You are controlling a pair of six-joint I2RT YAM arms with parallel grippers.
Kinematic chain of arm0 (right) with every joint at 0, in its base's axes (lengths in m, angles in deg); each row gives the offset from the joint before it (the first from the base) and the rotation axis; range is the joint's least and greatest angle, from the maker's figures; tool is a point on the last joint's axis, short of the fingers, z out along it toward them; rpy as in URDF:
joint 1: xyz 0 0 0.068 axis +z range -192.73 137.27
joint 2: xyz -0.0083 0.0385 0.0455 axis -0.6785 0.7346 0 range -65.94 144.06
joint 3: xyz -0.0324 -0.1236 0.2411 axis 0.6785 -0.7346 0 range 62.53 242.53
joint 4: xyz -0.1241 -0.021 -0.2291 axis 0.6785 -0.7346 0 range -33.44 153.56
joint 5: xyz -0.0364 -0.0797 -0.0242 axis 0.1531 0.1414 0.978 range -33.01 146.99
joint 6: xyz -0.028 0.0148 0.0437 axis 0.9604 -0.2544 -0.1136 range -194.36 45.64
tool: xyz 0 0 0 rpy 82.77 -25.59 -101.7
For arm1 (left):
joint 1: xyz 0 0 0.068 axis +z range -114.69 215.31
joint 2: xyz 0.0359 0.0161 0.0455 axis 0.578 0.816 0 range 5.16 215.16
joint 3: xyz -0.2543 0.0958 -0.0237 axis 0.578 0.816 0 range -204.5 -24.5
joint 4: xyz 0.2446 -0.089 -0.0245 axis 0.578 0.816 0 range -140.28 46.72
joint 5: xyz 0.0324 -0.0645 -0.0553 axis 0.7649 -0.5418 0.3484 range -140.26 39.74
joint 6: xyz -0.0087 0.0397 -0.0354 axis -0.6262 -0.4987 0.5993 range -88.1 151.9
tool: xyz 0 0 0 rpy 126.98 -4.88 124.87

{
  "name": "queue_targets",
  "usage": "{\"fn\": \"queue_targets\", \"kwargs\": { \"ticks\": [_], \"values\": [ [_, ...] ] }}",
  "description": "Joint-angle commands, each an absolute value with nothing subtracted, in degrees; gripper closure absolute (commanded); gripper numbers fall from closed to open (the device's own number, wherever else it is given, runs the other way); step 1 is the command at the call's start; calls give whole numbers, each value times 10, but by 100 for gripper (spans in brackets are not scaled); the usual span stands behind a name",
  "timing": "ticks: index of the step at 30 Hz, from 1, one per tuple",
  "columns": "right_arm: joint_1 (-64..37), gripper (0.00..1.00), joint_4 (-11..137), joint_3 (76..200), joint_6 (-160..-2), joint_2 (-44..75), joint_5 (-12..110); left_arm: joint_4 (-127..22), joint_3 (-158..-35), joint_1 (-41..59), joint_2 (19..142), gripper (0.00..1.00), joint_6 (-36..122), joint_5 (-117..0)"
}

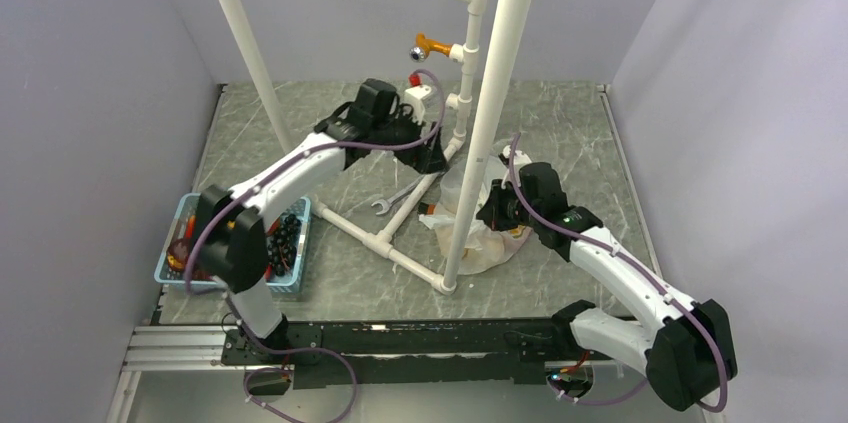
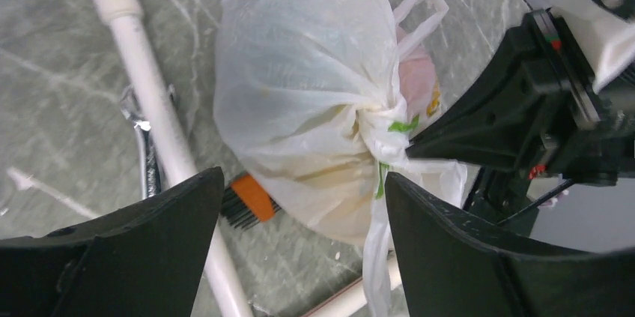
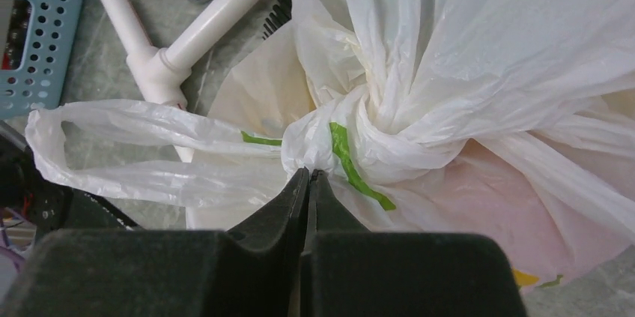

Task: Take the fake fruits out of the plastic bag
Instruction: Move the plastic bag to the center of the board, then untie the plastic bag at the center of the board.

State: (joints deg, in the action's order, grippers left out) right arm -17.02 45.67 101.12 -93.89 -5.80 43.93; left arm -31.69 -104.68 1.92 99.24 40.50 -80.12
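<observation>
The plastic bag (image 1: 487, 246) is white and translucent, tied in a knot with its loop handles hanging out, and lies on the table by the pipe frame. It also shows in the left wrist view (image 2: 299, 85) and the right wrist view (image 3: 487, 62). A pinkish fake fruit (image 2: 416, 77) shows faintly through the film; the other fruits inside are hidden. My right gripper (image 3: 308, 173) is shut with its tips pinching the knot (image 3: 322, 141). My left gripper (image 2: 299, 186) is open, above the bag and apart from it, jaws wide.
A light-blue basket (image 1: 170, 268) at the left holds dark grapes (image 1: 287, 236) and other fruits. A white PVC pipe frame (image 1: 390, 243) with an upright pipe (image 1: 490, 113) stands in front of the bag. A wrench (image 1: 396, 199) and an orange brush (image 2: 251, 195) lie beside it.
</observation>
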Motion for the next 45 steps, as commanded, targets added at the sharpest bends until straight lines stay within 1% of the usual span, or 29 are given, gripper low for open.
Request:
{"fn": "queue_targets", "kwargs": {
  "ticks": [1,3,6,9,13,16,17,20,24,26,27,30,33,36,37,38,40,41,43,45],
  "values": [
    [-166,100,513,997,-953,-81,420,-235,-1176,3,1093,18,373,-874],
    [-166,100,529,985,-969,-91,418,-217,-1196,-9,1122,18,360,-869],
    [-167,100,553,967,-988,-103,413,-235,-1199,-25,1144,14,362,-861],
    [-166,100,556,964,-997,-104,430,-224,-1222,-29,1179,15,381,-864],
    [-166,100,550,967,-995,-93,434,-250,-1209,-50,1188,15,395,-818],
    [-166,100,555,961,-996,-97,427,-276,-1200,-63,1190,16,420,-763],
    [-166,100,557,958,-997,-102,425,-280,-1199,-66,1193,19,430,-738],
    [-166,100,560,951,-999,-115,420,-282,-1211,-73,1204,36,459,-677],
    [-166,100,566,934,-998,-128,416,-285,-1231,-93,1219,43,466,-636],
    [-166,100,566,931,-999,-131,415,-288,-1231,-103,1222,42,461,-628],
    [-166,100,567,931,-998,-132,414,-291,-1229,-106,1222,40,461,-629],
    [-166,100,567,930,-996,-132,413,-304,-1217,-114,1218,26,461,-642],
    [-166,100,569,927,-992,-134,405,-317,-1201,-118,1210,20,465,-654],
    [-166,100,567,925,-988,-137,402,-338,-1179,-126,1200,18,471,-654],
    [-166,100,567,925,-987,-137,400,-341,-1176,-128,1198,20,473,-651],
    [-166,100,566,925,-985,-136,398,-342,-1175,-130,1197,28,476,-648],
    [-166,100,564,926,-986,-134,393,-339,-1177,-132,1195,56,483,-638],
    [-166,100,560,927,-987,-132,393,-335,-1179,-132,1193,67,487,-626],
    [-167,100,546,929,-995,-133,408,-322,-1187,-132,1185,76,492,-594],
    [-167,100,531,929,-1004,-140,422,-312,-1201,-131,1178,96,490,-573]
  ]
}}
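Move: The plastic bag lies to the left hand's right: its middle is some 11 cm that way, about 5 cm back and roughly 16 cm lower. The orange-and-black brush is nearly under this hand, 2 cm right and 3 cm back; the pipe elbow stands 12 cm ahead and 5 cm right, and the wrench 8 cm left, 1 cm ahead. The right hand already holds the bag's twisted neck, the bag's middle about 5 cm below it, 3 cm ahead and 1 cm right. Down and to its right, about 11 cm each way, the left hand comes onto the far, loose part of the bag, its fingertips tipping some 10 degrees steeper. Its fingers narrow partway, reopen, then close and pinch a fold of the thin plastic. The right hand keeps its shut grip on the bag's neck, easing back barely a centimetre with a slight tilt. ##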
